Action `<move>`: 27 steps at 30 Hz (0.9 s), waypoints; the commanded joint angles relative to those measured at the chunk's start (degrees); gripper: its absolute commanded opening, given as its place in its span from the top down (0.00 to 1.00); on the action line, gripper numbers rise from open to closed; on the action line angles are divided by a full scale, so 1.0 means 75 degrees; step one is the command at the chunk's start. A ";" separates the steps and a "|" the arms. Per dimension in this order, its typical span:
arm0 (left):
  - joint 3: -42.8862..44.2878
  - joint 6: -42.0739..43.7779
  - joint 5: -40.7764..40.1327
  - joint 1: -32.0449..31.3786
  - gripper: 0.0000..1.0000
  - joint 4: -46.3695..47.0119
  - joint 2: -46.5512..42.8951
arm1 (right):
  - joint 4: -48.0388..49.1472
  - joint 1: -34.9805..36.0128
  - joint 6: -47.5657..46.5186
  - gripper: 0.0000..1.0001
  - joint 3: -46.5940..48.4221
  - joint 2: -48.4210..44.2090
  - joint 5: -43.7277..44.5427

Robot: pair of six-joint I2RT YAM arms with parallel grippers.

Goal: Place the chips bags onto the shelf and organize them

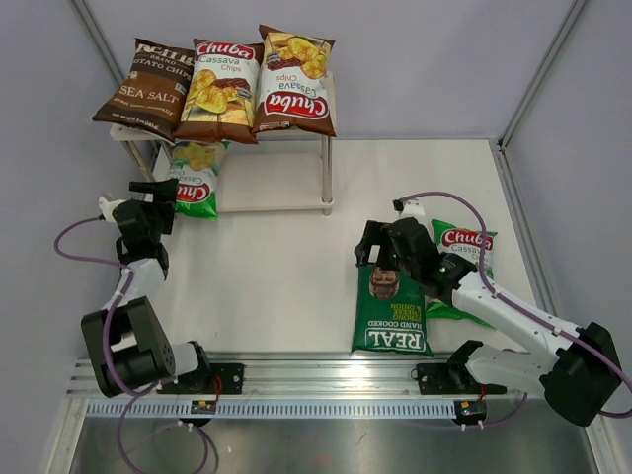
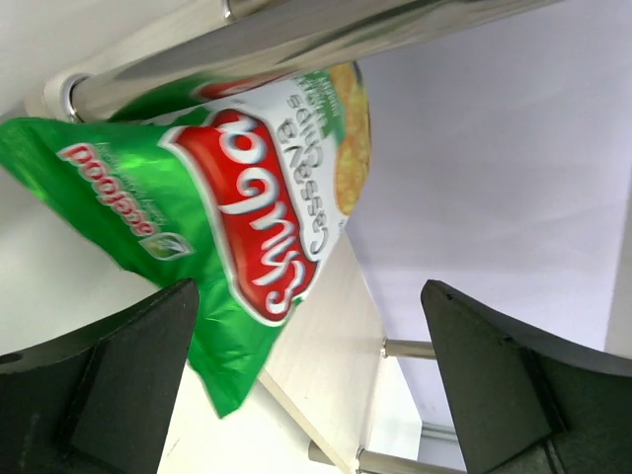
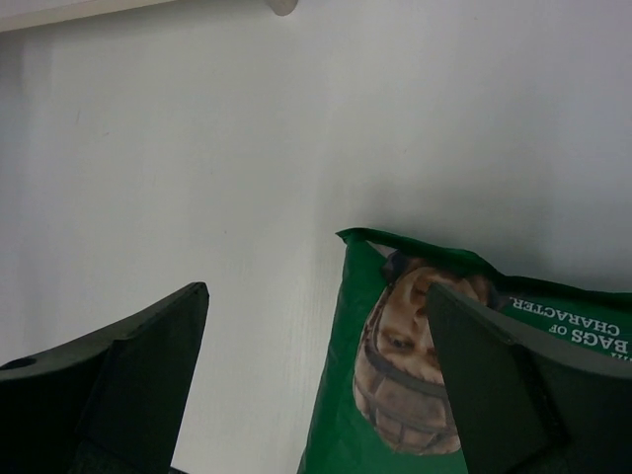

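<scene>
The shelf [image 1: 272, 180] stands at the back left. Its top board carries three chips bags: a dark brown Sea Salt bag [image 1: 146, 87] and two brown-and-white Chuba bags [image 1: 219, 89] [image 1: 294, 84]. A green Chuba bag [image 1: 196, 178] [image 2: 237, 207] lies on the left end of the lower board [image 2: 336, 336]. My left gripper [image 1: 156, 188] [image 2: 308, 296] is open just in front of it, holding nothing. The dark green REAL bag [image 1: 392, 316] [image 3: 395, 395] lies flat on the table. My right gripper [image 1: 373, 245] [image 3: 316, 291] hangs open over its far end. Another green Chuba bag [image 1: 464, 255] lies partly under the right arm.
A silver shelf leg [image 2: 296, 39] crosses close above the left gripper. Another leg [image 1: 326, 183] stands at the shelf's front right corner. Grey walls enclose the table on the left, back and right. A metal rail [image 1: 296, 380] runs along the near edge.
</scene>
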 commanded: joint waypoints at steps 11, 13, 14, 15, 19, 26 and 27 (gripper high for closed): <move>0.0534 0.1437 0.1051 -0.0128 0.01 -0.3442 -0.2796 | -0.1573 -0.1515 0.0056 0.01 0.0616 -0.0024 0.0483; 0.0721 0.1950 0.1591 -0.0314 0.01 -0.4087 -0.3125 | -0.1621 -0.1586 0.0231 0.01 0.0487 -0.0200 0.0484; 0.0757 0.2163 0.1708 -0.0432 0.01 -0.4286 -0.3289 | -0.1667 -0.1633 0.0325 0.01 0.0405 -0.0258 0.0577; 0.0873 0.2362 0.1756 -0.0584 0.01 -0.4810 -0.3604 | -0.1714 -0.1703 0.0454 0.00 0.0242 -0.0433 0.0717; 0.0793 0.3113 0.1616 -0.1764 0.01 -0.5717 -0.4438 | -0.1506 -0.2218 0.0656 0.00 -0.0228 -0.1090 0.0581; 0.0488 0.3840 0.1593 -0.3853 0.01 -0.7110 -0.5236 | -0.2463 -0.2735 0.0607 0.00 -0.0157 -0.1138 -0.0395; 0.0441 0.3922 0.1557 -0.3971 0.01 -0.7449 -0.5364 | -0.2499 -0.2723 0.0712 0.01 -0.0239 -0.1184 -0.0395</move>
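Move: The green REAL bag lies about 7 cm right of the open right hand, 7 cm back and some 12 cm below. From that hand the green Chuba bag on the table lies roughly 25 cm right and 3 cm ahead, the shelf's right front leg about 10 cm left and 22 cm ahead. From the left hand the REAL bag is some 57 cm right and 20 cm back; the shelved Chuba bag is 6 cm right, 9 cm ahead. Rightward by about 12 cm, the right hand swings nearly level over the far end of the REAL bag, turning some 20 degrees clockwise, and slows there. Meanwhile the left hand backs away from the shelved Chuba bag, rising, then sweeps right towards the REAL bag, some 25 cm in all, turning about 45 degrees clockwise. Both stay wide open, touching nothing. ##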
